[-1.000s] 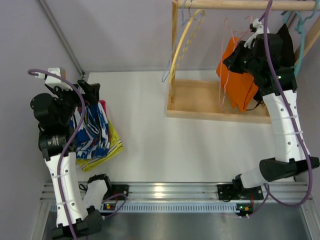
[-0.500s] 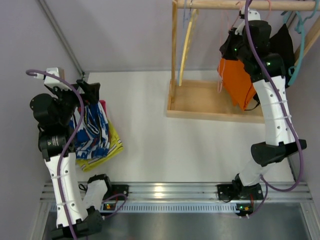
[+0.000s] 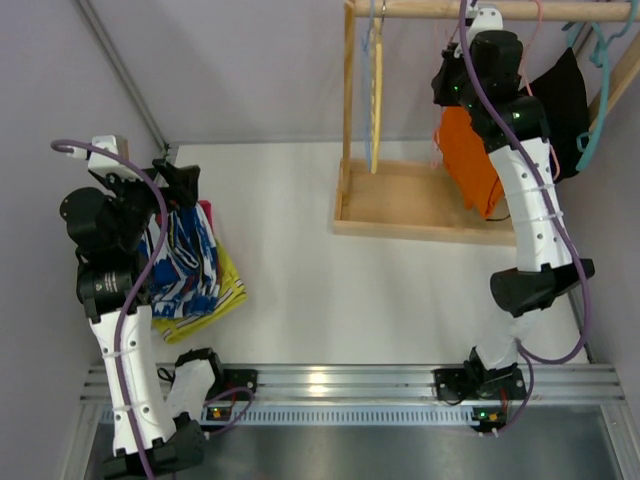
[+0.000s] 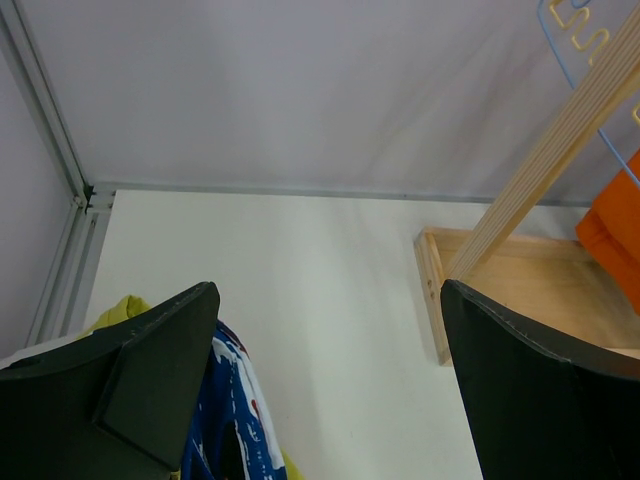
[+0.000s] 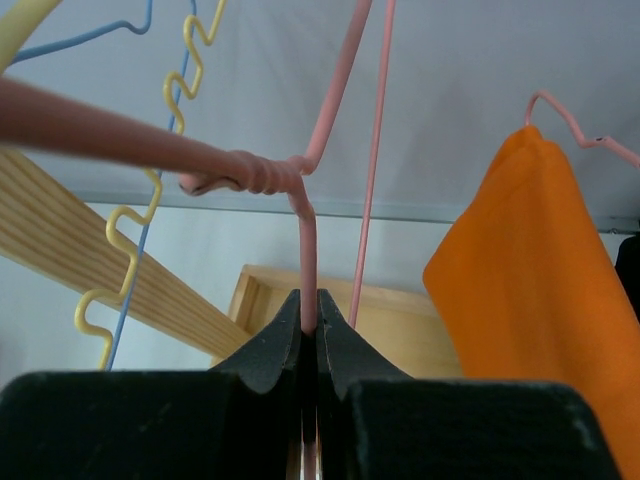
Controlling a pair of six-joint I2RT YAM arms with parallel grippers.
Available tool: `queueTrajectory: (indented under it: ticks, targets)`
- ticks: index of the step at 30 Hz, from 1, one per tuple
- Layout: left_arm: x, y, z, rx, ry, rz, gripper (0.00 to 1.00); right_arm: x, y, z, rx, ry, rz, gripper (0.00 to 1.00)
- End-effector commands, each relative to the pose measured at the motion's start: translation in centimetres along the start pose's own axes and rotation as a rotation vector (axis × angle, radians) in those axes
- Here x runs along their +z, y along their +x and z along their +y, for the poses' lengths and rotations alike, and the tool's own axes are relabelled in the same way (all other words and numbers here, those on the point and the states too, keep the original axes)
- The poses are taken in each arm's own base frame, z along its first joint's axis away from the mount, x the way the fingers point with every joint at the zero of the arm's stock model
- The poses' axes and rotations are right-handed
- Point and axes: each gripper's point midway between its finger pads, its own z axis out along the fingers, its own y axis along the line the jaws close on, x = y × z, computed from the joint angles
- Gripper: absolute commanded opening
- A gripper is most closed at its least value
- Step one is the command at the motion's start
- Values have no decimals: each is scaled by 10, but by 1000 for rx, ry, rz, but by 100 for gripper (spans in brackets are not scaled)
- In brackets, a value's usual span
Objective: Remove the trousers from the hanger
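Observation:
The orange trousers (image 3: 468, 160) hang below the wooden rail (image 3: 440, 8) at the back right, and they show at the right of the right wrist view (image 5: 540, 290). My right gripper (image 3: 447, 88) is up by the rail, left of the trousers. Its jaws (image 5: 309, 310) are shut on a pink hanger (image 5: 305, 250), on the wire just under its twisted neck. I cannot tell whether that hanger carries the trousers. My left gripper (image 3: 170, 180) stands open at the far left, with nothing between its fingers (image 4: 328, 290).
A wooden rack with a tray base (image 3: 400, 200) holds a yellow hanger (image 3: 376, 90), a black garment (image 3: 565, 90) and a teal hanger (image 3: 598, 50). A pile of blue-white and yellow clothes (image 3: 190, 265) lies under my left gripper.
My right arm has risen and moved left towards the rail, still shut on the pink hanger. The yellow hanger has swung to hang edge-on. The left arm has not moved.

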Motion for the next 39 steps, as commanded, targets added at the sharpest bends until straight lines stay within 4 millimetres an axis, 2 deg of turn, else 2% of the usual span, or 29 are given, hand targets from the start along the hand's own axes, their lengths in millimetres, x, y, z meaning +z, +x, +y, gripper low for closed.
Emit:
queueTrajectory:
  ticks: [1,5,13,19,25,29,39]
  targets:
    - [-4,-18,-4,20,5,-75,99,4,-34,11,-9,-27,-127,0]
    - [-5,-15,-5,1,9,-71,99,22,-27,11,-24,-18,-116,0]
    - [-7,-10,-6,-15,11,-64,99,35,-24,13,-29,-24,-113,0]
    - [-6,-9,-5,-18,8,-63,99,43,-17,23,-46,-40,-104,0]
    - [-7,-9,-5,-18,6,-63,99,47,-16,43,-68,-88,-116,0]
    - [-8,-11,-6,-15,9,-67,98,53,-7,60,-83,-126,-102,0]
    - [-12,-11,-7,-4,8,-76,99,64,6,82,-92,-170,-87,0]
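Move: Just ahead of and above the right hand, which already pinches the empty pink hanger, is the rail; its free stretch lies about 4 cm ahead, 7 cm left and 12 cm up. The yellow hanger is some 12 cm left and 3 cm ahead, with the blue hanger 2 cm further left. The orange trousers hang roughly 7 cm right, 2 cm ahead and 13 cm lower. From the left hand, that rail stretch is about 22 cm ahead, 40 cm right and 14 cm up. Carrying the empty pink hanger in shut fingers, the right hand first eases forward about 4 cm while dipping some 2 cm, to set the hook over the rail. It then slews left about 7 cm along the rail towards the yellow hanger, turning slightly counter-clockwise and tipping up a touch, and keeps its pinch throughout. ##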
